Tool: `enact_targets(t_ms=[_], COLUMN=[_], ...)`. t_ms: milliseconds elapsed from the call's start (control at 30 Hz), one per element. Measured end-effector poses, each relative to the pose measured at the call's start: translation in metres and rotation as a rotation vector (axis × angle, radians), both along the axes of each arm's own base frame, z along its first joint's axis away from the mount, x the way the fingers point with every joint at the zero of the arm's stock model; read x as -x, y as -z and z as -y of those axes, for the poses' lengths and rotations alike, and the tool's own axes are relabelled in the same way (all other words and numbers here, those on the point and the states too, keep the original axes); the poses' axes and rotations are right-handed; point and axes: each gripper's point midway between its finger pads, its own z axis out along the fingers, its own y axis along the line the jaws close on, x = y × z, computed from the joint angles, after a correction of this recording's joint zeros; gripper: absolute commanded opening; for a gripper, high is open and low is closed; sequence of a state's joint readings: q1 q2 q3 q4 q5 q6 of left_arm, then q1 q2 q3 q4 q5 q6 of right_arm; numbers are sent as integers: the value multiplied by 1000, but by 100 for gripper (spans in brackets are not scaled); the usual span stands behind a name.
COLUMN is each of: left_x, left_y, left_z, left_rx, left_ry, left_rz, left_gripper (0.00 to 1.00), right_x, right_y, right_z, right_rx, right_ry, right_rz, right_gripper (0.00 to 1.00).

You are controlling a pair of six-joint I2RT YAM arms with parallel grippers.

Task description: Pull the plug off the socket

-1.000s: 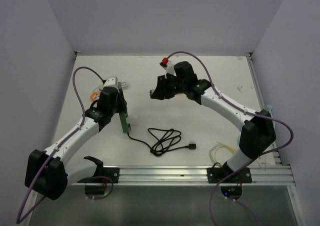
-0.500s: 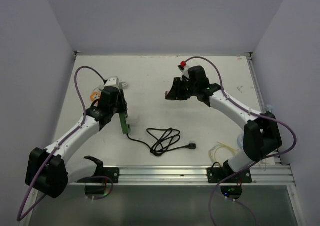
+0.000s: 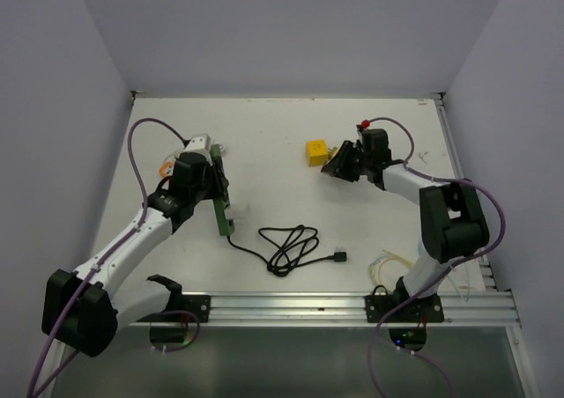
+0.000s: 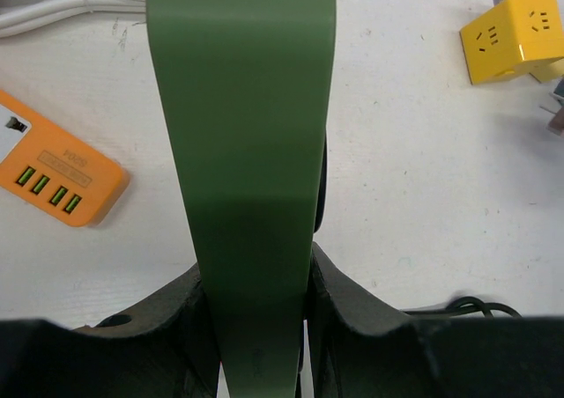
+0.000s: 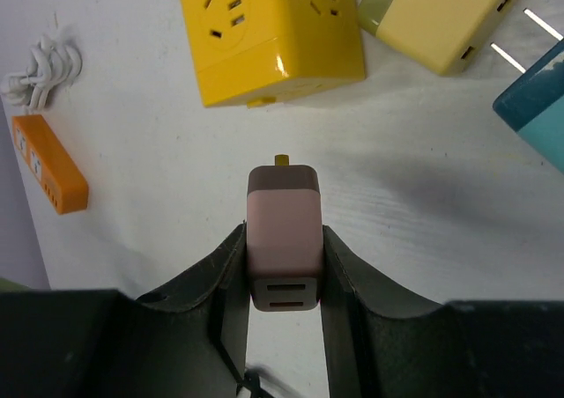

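Note:
My left gripper (image 4: 256,301) is shut on the green socket strip (image 4: 242,151), which runs up the middle of the left wrist view. From above, that strip (image 3: 218,211) lies lengthwise under the left gripper (image 3: 210,182), and a black cable (image 3: 286,244) trails from its near end. My right gripper (image 5: 283,257) is shut on the pink plug (image 5: 283,231), a small block with two slots on its near face and a prong at its far end. The plug is free of the socket, far to its right, and hangs just short of a yellow cube socket (image 5: 269,28). The right gripper (image 3: 339,165) sits at the back right.
The yellow cube (image 3: 315,151) stands on the table's far middle. A pale yellow adapter (image 5: 441,15) and a teal block (image 5: 538,107) lie to its right. An orange USB strip (image 4: 53,173) and a white bundled cable (image 4: 70,2) lie at the left.
The right arm has swung to the right and down with the pink plug, away from the green strip, uncovering the yellow cube. The left arm has barely moved.

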State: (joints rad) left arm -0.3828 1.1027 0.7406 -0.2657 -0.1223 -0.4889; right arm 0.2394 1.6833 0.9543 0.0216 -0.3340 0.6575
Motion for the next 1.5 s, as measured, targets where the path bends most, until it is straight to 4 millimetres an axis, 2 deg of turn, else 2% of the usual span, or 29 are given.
enact_targets(t_ms=[67,167,233,267,333,367,467,633,800,900,1000,1067,1167,1300,1500], left_x=[1,1,2,2,3,3,3,4,4,5,5,5,5,4,3], left_y=[-2,-4,-4,-3,-3,-3,-3,-3,-3,-3,0,3,6,4,1], left_z=[1,2,3,3,4,4,5,6,7,8,10,11,13,15,19], left_rx=[6,11,13,14,16,17,20,25,27,29,33,34,35,42,62], left_ry=[5,11,15,16,21,23,27,35,38,42,52,57,62,68,79], left_rz=[6,8,6,5,1,0,0,-2,-3,-5,-15,-26,-35,-32,-25], left_gripper=[0,0,0,0,0,0,0,0,0,0,0,0,0,0,0], right_x=[-9,-19,-22,-23,-24,-24,-32,-35,-16,-2,6,15,35,65,102], right_y=[12,29,39,42,46,46,39,34,26,10,-13,-30,-51,-68,-88], right_z=[-1,-4,-5,-5,-4,-3,2,15,30,34,29,15,-22,-75,-135], right_rx=[-13,-27,-35,-37,-45,-48,-60,-27,47,78,110,128,134,100,43], right_ry=[18,32,40,41,46,49,56,73,90,74,33,-29,-166,-351,-543], right_rz=[-20,-49,-64,-69,-76,-77,-52,-38,-45,-25,37,91,170,225,271], right_gripper=[2,9,25,41,55,67,83,93,95,95,95,95,95,96,99])
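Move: The right hand still holds the pink plug. Its table spot lies about 3 cm ahead and 5 below, with the yellow block's middle some 6 cm ahead and 3 left of the hand, the pale yellow plug 7 ahead and 1 right, the teal plug 5 ahead and 6 right. The white plug on the green socket is about 22 cm left and 11 back, roughly level. From the left hand the spot lies some 28 cm right, 10 ahead, 11 below. Down and forward about 5 cm, the right hand lowers the pink plug beside the yellow block, opens its fingers wide and lets go. It then draws clear and sweeps back, left and up, some 14 cm each way, towards the green socket, turning roughly 30 degrees counter-clockwise, fingers open. The left hand keeps its grip on the socket, easing 2 cm right. ##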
